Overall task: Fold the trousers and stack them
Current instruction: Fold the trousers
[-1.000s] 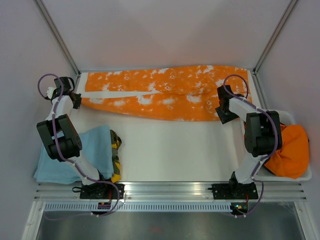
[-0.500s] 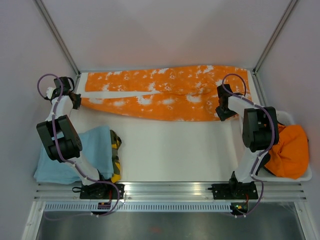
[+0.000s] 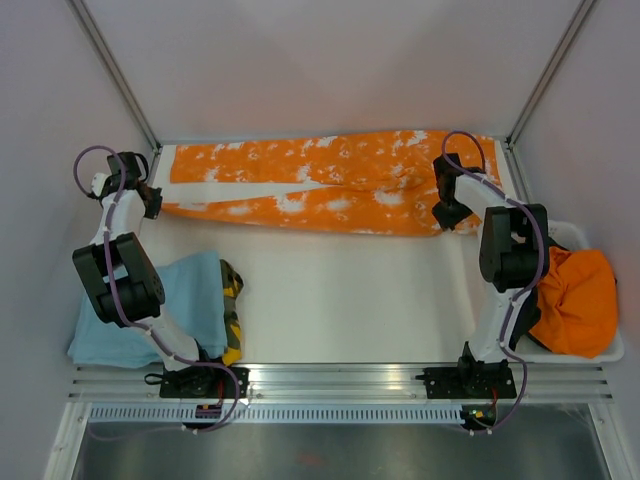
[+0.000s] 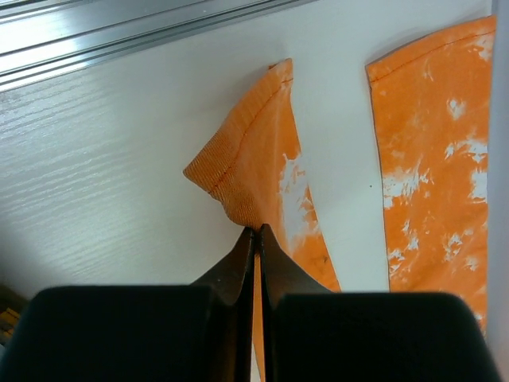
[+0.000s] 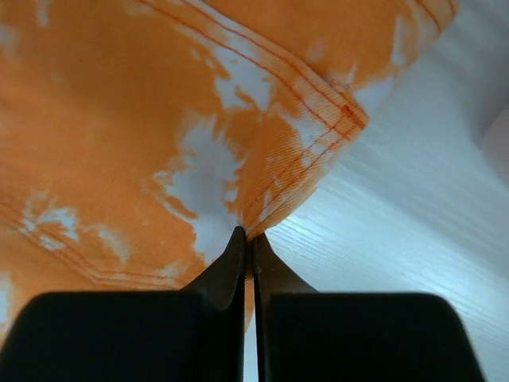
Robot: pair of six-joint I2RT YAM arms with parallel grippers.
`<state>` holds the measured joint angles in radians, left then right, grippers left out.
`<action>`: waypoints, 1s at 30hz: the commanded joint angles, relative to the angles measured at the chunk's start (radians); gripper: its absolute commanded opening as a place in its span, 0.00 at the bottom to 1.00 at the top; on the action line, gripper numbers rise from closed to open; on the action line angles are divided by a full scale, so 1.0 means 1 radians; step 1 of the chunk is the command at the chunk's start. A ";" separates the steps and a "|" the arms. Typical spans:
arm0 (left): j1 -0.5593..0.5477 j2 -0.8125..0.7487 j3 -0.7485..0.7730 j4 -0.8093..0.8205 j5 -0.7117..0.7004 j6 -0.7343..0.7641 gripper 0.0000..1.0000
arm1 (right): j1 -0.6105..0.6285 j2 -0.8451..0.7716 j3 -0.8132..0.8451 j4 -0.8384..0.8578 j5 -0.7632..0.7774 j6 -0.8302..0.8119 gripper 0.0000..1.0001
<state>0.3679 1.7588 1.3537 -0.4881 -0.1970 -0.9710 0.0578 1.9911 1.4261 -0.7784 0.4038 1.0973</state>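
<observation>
The trousers (image 3: 380,190), bright orange with white blotches, lie spread flat along the back of the table, legs to the left and waist to the right. My left gripper (image 3: 152,203) is shut on the hem corner of the near leg (image 4: 254,171), pinched at its tips (image 4: 256,229). The far leg (image 4: 433,135) lies flat beside it. My right gripper (image 3: 445,215) is shut on the near corner of the stitched waistband (image 5: 310,135), the fabric caught between its tips (image 5: 249,233).
A light blue folded cloth (image 3: 150,300) lies at the front left, with a camouflage garment (image 3: 232,300) against its right edge. A white bin (image 3: 610,350) at the right holds a plain orange garment (image 3: 575,300). Walls stand close on both sides.
My right gripper has moved a little further back onto the waist corner and shut on it. The left gripper has stayed shut on the leg hem.
</observation>
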 commanded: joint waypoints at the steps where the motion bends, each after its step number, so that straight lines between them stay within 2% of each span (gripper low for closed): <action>1: 0.008 -0.058 0.091 -0.001 -0.116 0.063 0.02 | -0.013 0.032 0.166 -0.140 0.154 -0.166 0.00; 6: -0.007 -0.082 0.119 -0.015 -0.186 0.086 0.02 | -0.013 0.052 0.354 -0.249 0.260 -0.299 0.00; 9: -0.020 -0.116 0.119 -0.020 -0.241 0.081 0.02 | -0.013 0.008 0.401 -0.308 0.296 -0.326 0.00; 17: -0.026 -0.212 0.137 -0.041 -0.357 0.141 0.02 | -0.012 -0.104 0.378 -0.292 0.294 -0.430 0.00; 20: -0.024 -0.243 0.139 -0.059 -0.398 0.158 0.02 | -0.013 -0.132 0.346 -0.328 0.314 -0.425 0.00; 30: -0.024 -0.314 0.102 -0.119 -0.473 0.189 0.02 | -0.026 -0.382 0.220 -0.433 0.385 -0.367 0.00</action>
<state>0.2985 1.4918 1.4406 -0.6685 -0.4194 -0.8463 0.0841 1.7203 1.6550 -1.0996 0.5247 0.7544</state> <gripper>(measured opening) 0.030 0.010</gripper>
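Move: The trousers' near leg is already pinched near its hem by the left hand and at its upper near edge by the right. The flat far leg's hem lies about 18 cm ahead of the left hand, 6 cm left and 12 cm below; the blue cloth lies 25 cm back and 4 cm right. From the right hand, the far side of the waist lies roughly 23 cm ahead and 9 cm right, and the basket 16 cm back and 17 cm right. The near edge of the trousers is lifted between both shut grippers: the right hand carries it up about 16 cm, swinging forward at first, then back to finish slightly nearer the base, while turning some 15 degrees counter-clockwise. The left raises its end about 12 cm and then draws it back too, away from the far leg, rolling its left side up; both keep their pinch. ##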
